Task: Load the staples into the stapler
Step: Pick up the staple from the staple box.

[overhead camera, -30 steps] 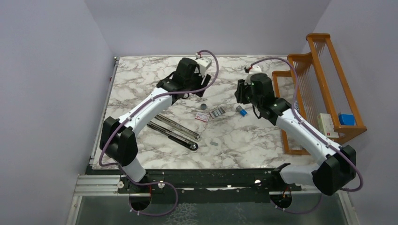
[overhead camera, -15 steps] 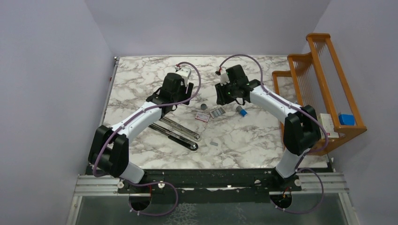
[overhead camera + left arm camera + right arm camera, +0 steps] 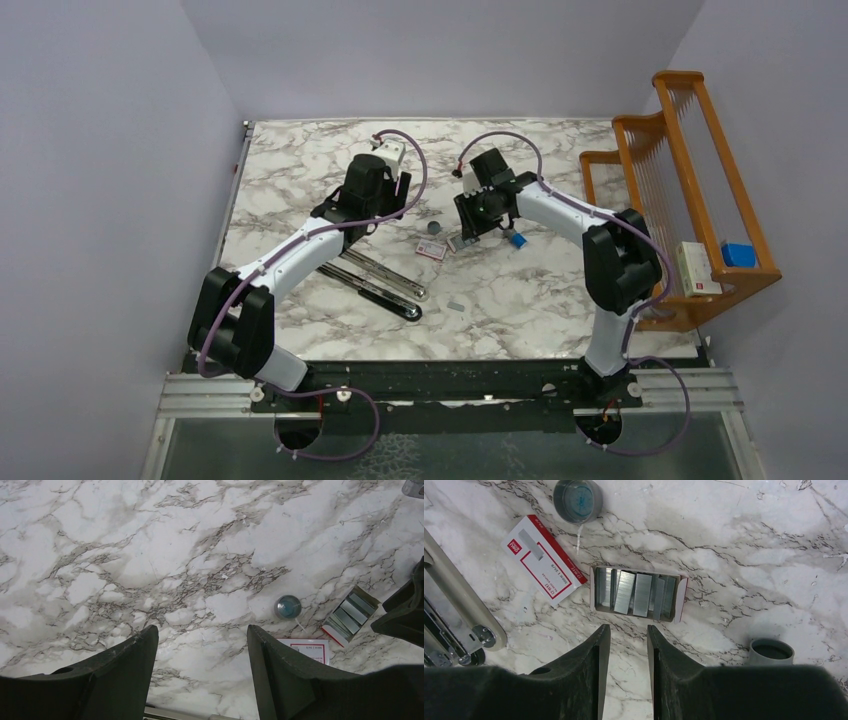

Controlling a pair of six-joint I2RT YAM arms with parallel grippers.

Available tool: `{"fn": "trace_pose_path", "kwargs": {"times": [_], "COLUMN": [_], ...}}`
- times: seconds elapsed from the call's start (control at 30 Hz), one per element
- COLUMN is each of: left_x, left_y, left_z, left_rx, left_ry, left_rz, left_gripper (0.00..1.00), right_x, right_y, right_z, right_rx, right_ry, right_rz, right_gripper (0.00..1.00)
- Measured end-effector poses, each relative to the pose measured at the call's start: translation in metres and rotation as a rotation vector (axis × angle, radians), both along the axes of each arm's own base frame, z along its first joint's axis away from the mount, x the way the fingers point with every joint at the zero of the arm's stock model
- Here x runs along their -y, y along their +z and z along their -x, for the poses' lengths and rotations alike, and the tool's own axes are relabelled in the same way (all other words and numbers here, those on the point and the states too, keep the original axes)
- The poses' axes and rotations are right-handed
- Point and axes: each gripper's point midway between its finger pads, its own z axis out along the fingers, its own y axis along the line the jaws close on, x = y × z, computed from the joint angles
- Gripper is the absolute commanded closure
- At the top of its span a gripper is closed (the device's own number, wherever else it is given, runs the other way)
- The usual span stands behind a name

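The staples [image 3: 634,594] lie as several silvery strips in an open white-and-red tray [image 3: 462,241], just ahead of my right gripper [image 3: 629,630]. That gripper is open with a narrow gap and holds nothing. The tray's white-and-red sleeve [image 3: 544,559] lies to its left. The stapler [image 3: 375,278] lies opened out in two long silver arms, its end showing in the right wrist view [image 3: 454,625]. My left gripper [image 3: 202,632] hangs open and empty over bare marble, with the staples [image 3: 352,614] off to its right. One loose staple strip [image 3: 456,306] rests nearer the front edge.
A small round open cup sits just beyond the sleeve. A little blue-and-grey cylinder [image 3: 517,240] lies right of the tray. A wooden rack [image 3: 700,180] at the table's right edge holds a white box [image 3: 697,268] and a blue item [image 3: 738,254].
My right arm has swung left and brought its gripper over the staples tray, its jaws a little narrower. My left gripper pulled back slightly towards the stapler and stayed open.
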Motion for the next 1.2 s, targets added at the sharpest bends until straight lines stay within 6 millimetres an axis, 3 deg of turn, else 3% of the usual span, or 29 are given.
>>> {"fn": "trace_pose_path", "kwargs": {"times": [0.77,1.2], "left_x": [0.0,-0.001], "left_y": [-0.003,-0.003], "left_z": [0.0,-0.001], "left_rx": [-0.006,-0.004], "left_ry": [0.0,0.0], "left_rz": [-0.006,-0.012], "left_gripper": [0.31,0.32], "right_x": [0.008,0.008], "right_y": [-0.032,-0.034], "right_z": [-0.007,-0.009], "right_rx": [-0.028,-0.03], "right_ry": [-0.029,-0.031], "right_rz": [0.09,0.094], "right_gripper": [0.74,0.97]}}
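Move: Just below the right hand, about 4 cm down, 1 cm ahead and 1 cm right, is the staple strip toward the right end of the open staple box; the box's middle lies 1 cm ahead and 1 cm left. From this hand, the round cup is about 4 cm ahead and 7 cm left, the red-white carton 8 cm left and 1 cm back, and the blue-grey cup 9 cm right, 1 cm ahead. The strip lies some 16 cm right, 4 cm back and 14 cm below the left hand. Sinking about 3.5 cm in two short stages, with a drift of just under a centimetre to the right and forward and a roll of some 5 degrees, the right hand brings its fingertips down to the strips in the staple box. The part-open fingers narrow on the way, then close almost fully once the descent stops, seeming to pinch at a strip's near end. ##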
